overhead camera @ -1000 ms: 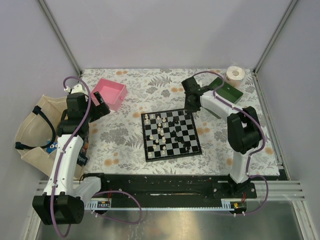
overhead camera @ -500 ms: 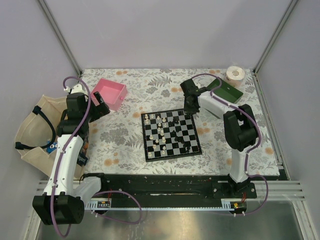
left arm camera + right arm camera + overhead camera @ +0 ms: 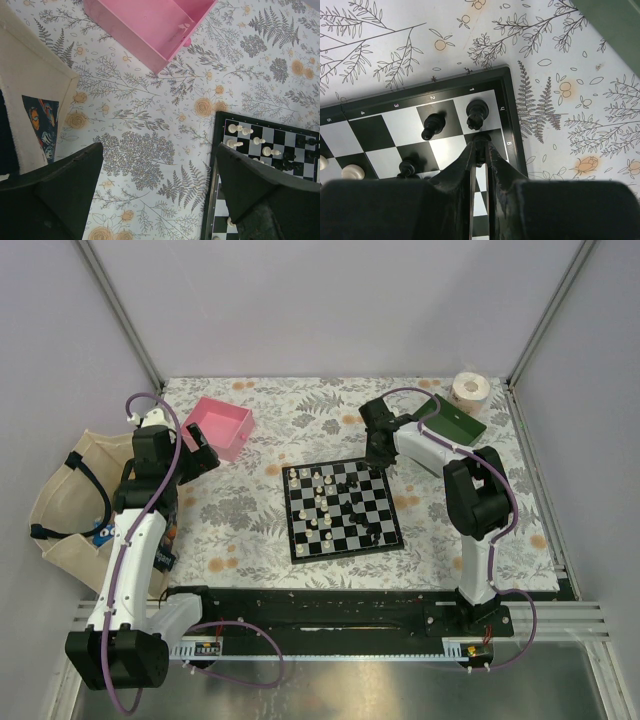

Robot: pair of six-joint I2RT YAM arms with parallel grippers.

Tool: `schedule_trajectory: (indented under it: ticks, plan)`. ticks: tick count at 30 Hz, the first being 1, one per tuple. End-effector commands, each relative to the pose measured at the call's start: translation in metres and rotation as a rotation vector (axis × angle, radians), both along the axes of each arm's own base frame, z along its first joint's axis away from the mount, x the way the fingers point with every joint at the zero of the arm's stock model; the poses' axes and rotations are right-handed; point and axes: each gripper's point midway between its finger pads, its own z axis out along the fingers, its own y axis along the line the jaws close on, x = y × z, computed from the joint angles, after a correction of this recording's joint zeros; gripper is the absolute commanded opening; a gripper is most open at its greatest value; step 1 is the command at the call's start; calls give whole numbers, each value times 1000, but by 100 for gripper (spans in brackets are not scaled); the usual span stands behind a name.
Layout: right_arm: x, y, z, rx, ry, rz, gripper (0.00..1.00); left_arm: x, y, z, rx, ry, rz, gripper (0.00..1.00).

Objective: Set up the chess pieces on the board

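The board [image 3: 289,515] lies mid-table with cream and black chess pieces scattered over it. My right gripper [image 3: 378,462] is low over its far right corner. In the right wrist view the right gripper [image 3: 480,148] is shut on a black chess piece [image 3: 481,140] that stands on the black square by the border [image 3: 512,115]. Two black pieces [image 3: 477,114] [image 3: 433,125] stand just beyond it. My left gripper [image 3: 205,455] hovers left of the board, and in its wrist view the left gripper [image 3: 159,150] is open and holds nothing; cream pieces [image 3: 239,130] show on the board's edge.
A pink tray [image 3: 222,425] sits at the far left, close to the left gripper. A green tray [image 3: 455,422] and a roll of tape [image 3: 470,390] are in the far right corner. A cream cloth bag [image 3: 70,500] lies off the table's left edge.
The right arm's elbow has swung slightly left while its gripper stays at the board's far right corner. The left arm has not moved.
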Motion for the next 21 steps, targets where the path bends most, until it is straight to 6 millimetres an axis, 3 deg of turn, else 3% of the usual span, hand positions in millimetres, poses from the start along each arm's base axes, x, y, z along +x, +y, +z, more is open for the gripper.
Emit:
schedule_trajectory:
  ticks: [1,5,12,16,21]
  plan:
    - [9,2,11,11,-39,-2,15,6,-1,8,-16,-37,-3,99]
    - [10,0,17,6,-52,-1,28,7,0,9,-16,-39,-2,99]
    - [8,-1,29,13,-70,10,34,6,0,9,-16,-39,0,99]
    - [5,0,49,32,-105,24,41,7,1,9,-16,-39,1,99]
    - [-3,3,74,74,-147,43,43,7,1,8,-18,-37,2,99]
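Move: The right hand already has a black piece pinched over the dark square second from the board's far right corner, the piece's middle about 1 cm below the fingers. A black corner piece stands 3 cm ahead of it and another black piece 2 cm ahead and 3 cm left; a black cluster sits some 6 cm left and 1 cm back, the green box about 9 cm ahead and 15 cm right. From the left hand the held piece is roughly 11 cm ahead, 37 cm right and 18 cm lower. The right hand stays low over the dark square and spreads its fingers from nearly shut to a little under half open, letting go of the black piece. Only then does it lift almost straight up about 2.5 cm, clear of that piece and away from the board, with barely any turn of the wrist and the fingers still widening a little as it starts up. ##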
